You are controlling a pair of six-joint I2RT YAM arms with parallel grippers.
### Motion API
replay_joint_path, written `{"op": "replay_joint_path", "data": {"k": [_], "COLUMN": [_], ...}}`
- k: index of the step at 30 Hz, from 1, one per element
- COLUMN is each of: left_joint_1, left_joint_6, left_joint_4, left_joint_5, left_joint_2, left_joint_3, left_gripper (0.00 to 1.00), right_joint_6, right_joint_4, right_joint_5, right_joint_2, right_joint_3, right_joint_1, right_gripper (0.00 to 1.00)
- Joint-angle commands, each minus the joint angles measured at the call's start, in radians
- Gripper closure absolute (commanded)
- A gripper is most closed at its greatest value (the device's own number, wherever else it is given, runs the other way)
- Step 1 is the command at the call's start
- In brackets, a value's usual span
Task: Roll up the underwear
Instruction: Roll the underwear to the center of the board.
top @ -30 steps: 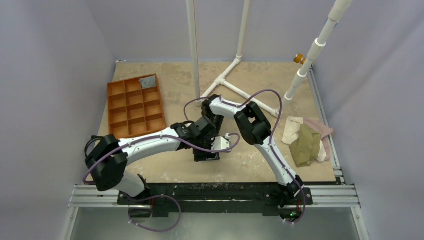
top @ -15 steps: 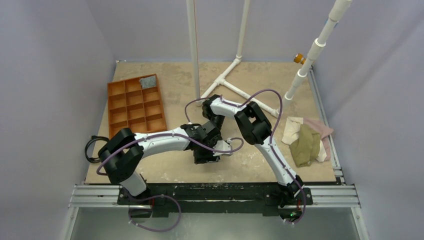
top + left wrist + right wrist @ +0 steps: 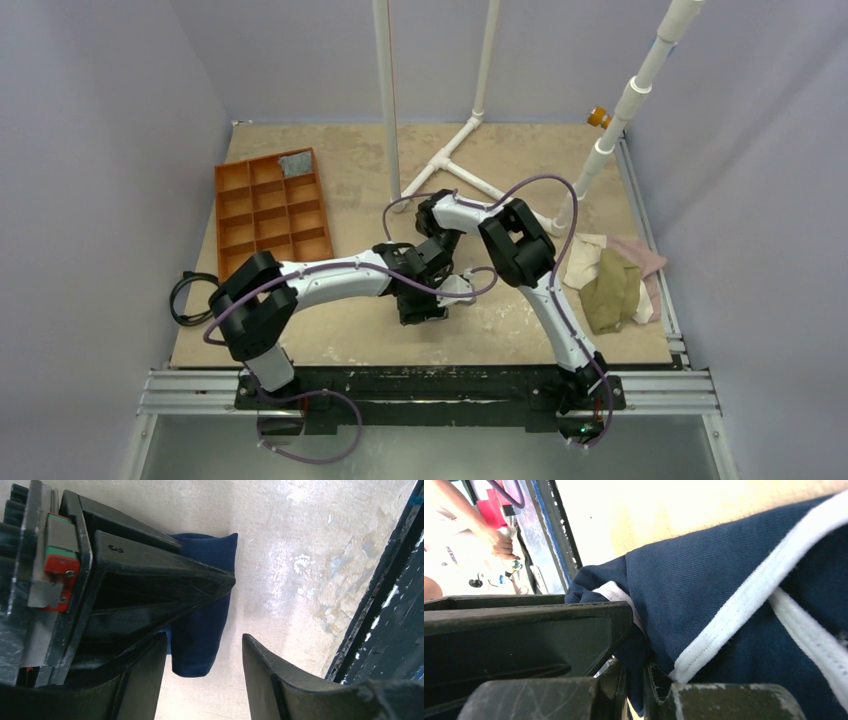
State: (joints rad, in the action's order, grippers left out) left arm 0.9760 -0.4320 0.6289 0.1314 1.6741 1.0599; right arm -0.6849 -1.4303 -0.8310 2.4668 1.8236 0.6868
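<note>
The underwear (image 3: 704,575) is navy cloth with a white trim, bunched into a thick fold on the table. My right gripper (image 3: 636,682) is shut on an edge of it, with cloth pinched between the pads. From the left wrist, a rounded navy end of the underwear (image 3: 200,640) pokes out beneath the right gripper's black finger (image 3: 150,580). My left gripper (image 3: 202,680) stands open just in front of that end, its jaws on either side and not touching it. From above, both grippers (image 3: 425,295) meet mid-table and hide the cloth.
An orange compartment tray (image 3: 228,215) lies at the back left, with a grey item (image 3: 296,163) in one cell. White pipe stands (image 3: 460,165) rise behind. An olive-green garment (image 3: 610,290) on pale pink cloth (image 3: 645,258) lies at the right. The black front rail (image 3: 380,615) is close.
Both grippers have shifted slightly to the right together, and the left arm's elbow has swung right. The right gripper's hold on the cloth has stayed the same.
</note>
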Motion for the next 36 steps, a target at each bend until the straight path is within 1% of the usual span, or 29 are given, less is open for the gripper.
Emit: {"op": "replay_joint_path", "data": {"k": [1,10,14,19,22,25,28,32,34,36], "left_joint_1": [0.021,0.064,0.08,0.086,0.086,0.086,0.086,0.081,0.076,0.068], "left_joint_6": [0.037,0.027,0.03,0.05,0.071,0.105,0.146,0.173,0.174,0.163], "left_joint_4": [-0.051,-0.052,-0.062,-0.072,-0.08,-0.083,-0.106,-0.145,-0.168,-0.201], "left_joint_5": [0.012,-0.008,-0.024,-0.036,-0.03,-0.008,0.02,0.067,0.103,0.127], "left_joint_2": [0.035,0.093,0.116,0.146,0.156,0.159,0.167,0.184,0.19,0.193], "left_joint_3": [0.046,0.103,0.11,0.102,0.091,0.08,0.055,0.031,0.016,-0.006], "left_gripper": [0.44,0.44,0.5,0.69,0.78,0.92,1.0,1.0,1.0,1.0], "right_joint_6": [-0.025,-0.016,-0.018,-0.018,-0.011,0.001,0.015,0.035,0.047,0.058], "right_joint_4": [0.229,0.255,0.252,0.248,0.251,0.257,0.266,0.274,0.285,0.297], "right_joint_5": [0.199,0.216,0.22,0.224,0.224,0.222,0.214,0.193,0.193,0.198], "right_joint_2": [-0.003,-0.073,-0.078,-0.076,-0.078,-0.084,-0.099,-0.14,-0.167,-0.2], "right_joint_3": [-0.059,-0.154,-0.163,-0.159,-0.155,-0.154,-0.153,-0.157,-0.169,-0.188], "right_joint_1": [-0.014,-0.051,-0.055,-0.056,-0.06,-0.065,-0.07,-0.087,-0.099,-0.112], "right_gripper": [1.0,1.0,1.0,1.0,1.0,1.0,0.93,0.78,0.68,0.62]}}
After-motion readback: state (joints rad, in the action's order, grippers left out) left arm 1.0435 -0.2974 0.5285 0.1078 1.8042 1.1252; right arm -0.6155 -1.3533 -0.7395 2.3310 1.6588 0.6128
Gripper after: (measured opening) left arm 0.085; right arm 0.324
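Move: The underwear's navy roll lies just below the left hand's open fingers, its near end between them and its middle about 3 cm to the right, 1 cm ahead and 2 cm down. The right hand already pinches it, the middle about 2 cm to its left, level with it. From the left hand, the pipe stand's near corner is about 21 cm ahead and 3 cm left; the wooden organizer is 18 cm ahead and 27 cm left. Rightward together, both hands travel about 3 cm, the right dragging its pinched cloth low over the board while the left sinks some 2 cm with its fingers astride the roll's left end. The left then closes and pinches that end, and only after this does the right start opening, easing up and forward a little as both drift about another centimetre right. ##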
